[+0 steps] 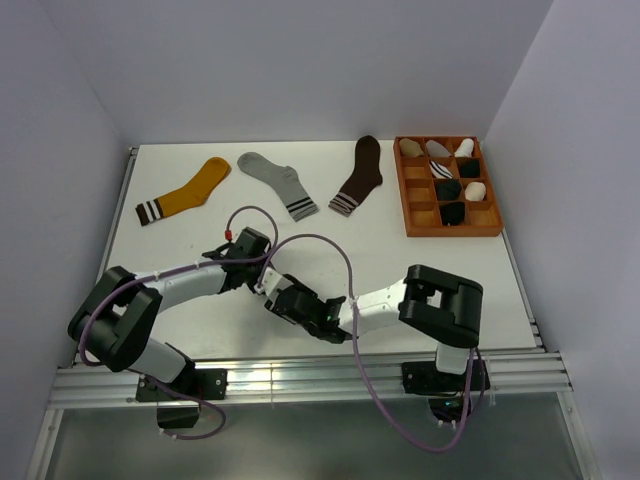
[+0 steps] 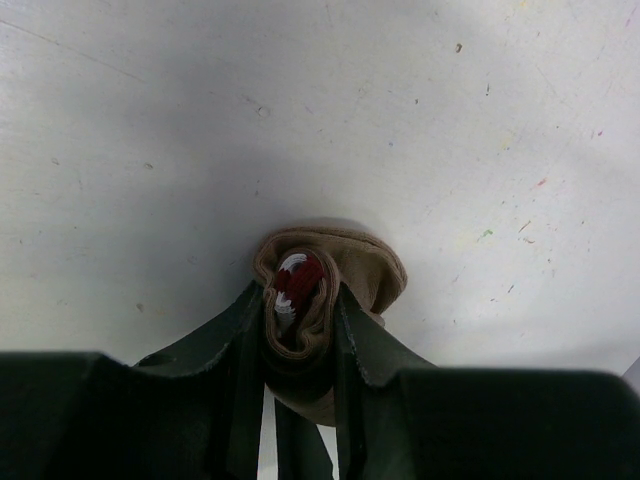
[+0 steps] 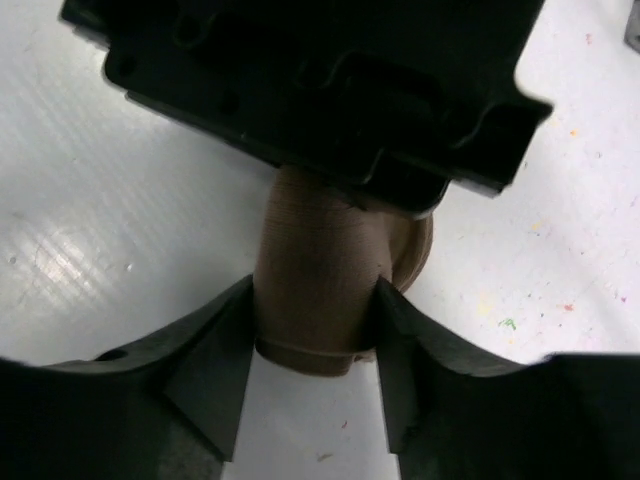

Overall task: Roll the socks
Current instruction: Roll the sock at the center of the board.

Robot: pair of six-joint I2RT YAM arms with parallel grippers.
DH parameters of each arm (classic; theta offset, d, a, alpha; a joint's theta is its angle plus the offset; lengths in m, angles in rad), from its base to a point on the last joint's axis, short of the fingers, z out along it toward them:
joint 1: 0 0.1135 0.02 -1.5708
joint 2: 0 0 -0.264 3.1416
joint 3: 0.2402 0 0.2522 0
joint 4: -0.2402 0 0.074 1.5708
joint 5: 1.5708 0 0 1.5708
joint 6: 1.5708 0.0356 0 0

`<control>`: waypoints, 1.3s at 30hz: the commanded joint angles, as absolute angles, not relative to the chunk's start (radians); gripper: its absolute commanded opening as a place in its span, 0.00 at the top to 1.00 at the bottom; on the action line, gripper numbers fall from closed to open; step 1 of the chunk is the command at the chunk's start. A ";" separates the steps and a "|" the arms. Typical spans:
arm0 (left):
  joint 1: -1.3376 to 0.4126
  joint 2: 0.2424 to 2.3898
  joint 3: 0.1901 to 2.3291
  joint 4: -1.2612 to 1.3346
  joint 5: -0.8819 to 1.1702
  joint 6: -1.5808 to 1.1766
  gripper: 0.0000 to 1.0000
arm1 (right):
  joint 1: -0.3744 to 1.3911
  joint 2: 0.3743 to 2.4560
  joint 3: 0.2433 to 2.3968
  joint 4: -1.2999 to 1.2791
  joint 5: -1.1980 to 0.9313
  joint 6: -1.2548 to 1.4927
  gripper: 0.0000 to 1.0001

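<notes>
A taupe sock (image 2: 345,262) is rolled into a tight bundle, with its maroon-and-white cuff tucked in the middle. My left gripper (image 2: 300,312) is shut on one end of the roll, just above the white table. My right gripper (image 3: 315,287) faces it from the other side, and both its fingers press on the roll's taupe sides (image 3: 318,240). In the top view the two grippers (image 1: 258,278) (image 1: 277,294) meet at the table's near centre, and they hide the sock between them.
A mustard-yellow sock (image 1: 190,190), a light grey sock (image 1: 277,182) and a dark brown sock (image 1: 360,175) lie flat along the back. An orange compartment tray (image 1: 452,231) at the back right holds several rolled socks. Purple cables arc over both arms.
</notes>
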State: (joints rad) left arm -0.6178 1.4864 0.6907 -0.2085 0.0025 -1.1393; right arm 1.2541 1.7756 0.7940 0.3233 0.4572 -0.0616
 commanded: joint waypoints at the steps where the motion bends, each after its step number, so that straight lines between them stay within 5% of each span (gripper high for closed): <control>1: -0.630 1.523 0.690 -0.282 0.025 -1.106 0.88 | 1.258 1.813 0.834 0.357 0.499 -0.072 0.47; 4: -0.630 1.525 0.692 -0.282 0.029 -1.100 0.87 | 1.256 1.822 0.839 0.356 0.500 -0.072 0.60; 6: -0.630 1.520 0.690 -0.278 0.034 -1.097 0.86 | 1.252 1.824 0.841 0.342 0.480 -0.064 0.78; 11: -0.629 1.487 0.680 -0.270 0.011 -1.095 0.67 | 1.189 1.746 0.821 0.276 0.348 -0.002 1.00; 15: -0.629 1.463 0.670 -0.253 0.005 -1.100 0.53 | 1.114 1.674 0.815 0.215 0.134 0.070 1.00; 39: -0.623 1.384 0.584 -0.190 -0.028 -1.183 0.45 | 0.741 1.847 0.963 0.077 -0.664 0.334 1.00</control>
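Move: The half-rolled brown sock is already gripped by my left fingers, its middle about 2 cm to their right and 1 cm lower. My open right fingers straddle its other part; its middle lies roughly 1 cm ahead and 1 cm left of my right hand, 1 cm below. From the right hand, the grey sock lies some 27 cm ahead and 2 cm left, and the dark brown sock about 28 cm ahead and 17 cm right, both slightly lower. I close my right fingers on the brown roll and only then open my left ones around its cuff end, the left hand otherwise drifting barely 1 cm to the left. Keeping its pinch, my right hand stays nearly in place, easing about 1 cm up and 1 cm right, while its wrist turns some 50 degrees, swinging the fingers from forward-left to straight left, still slanting down. ##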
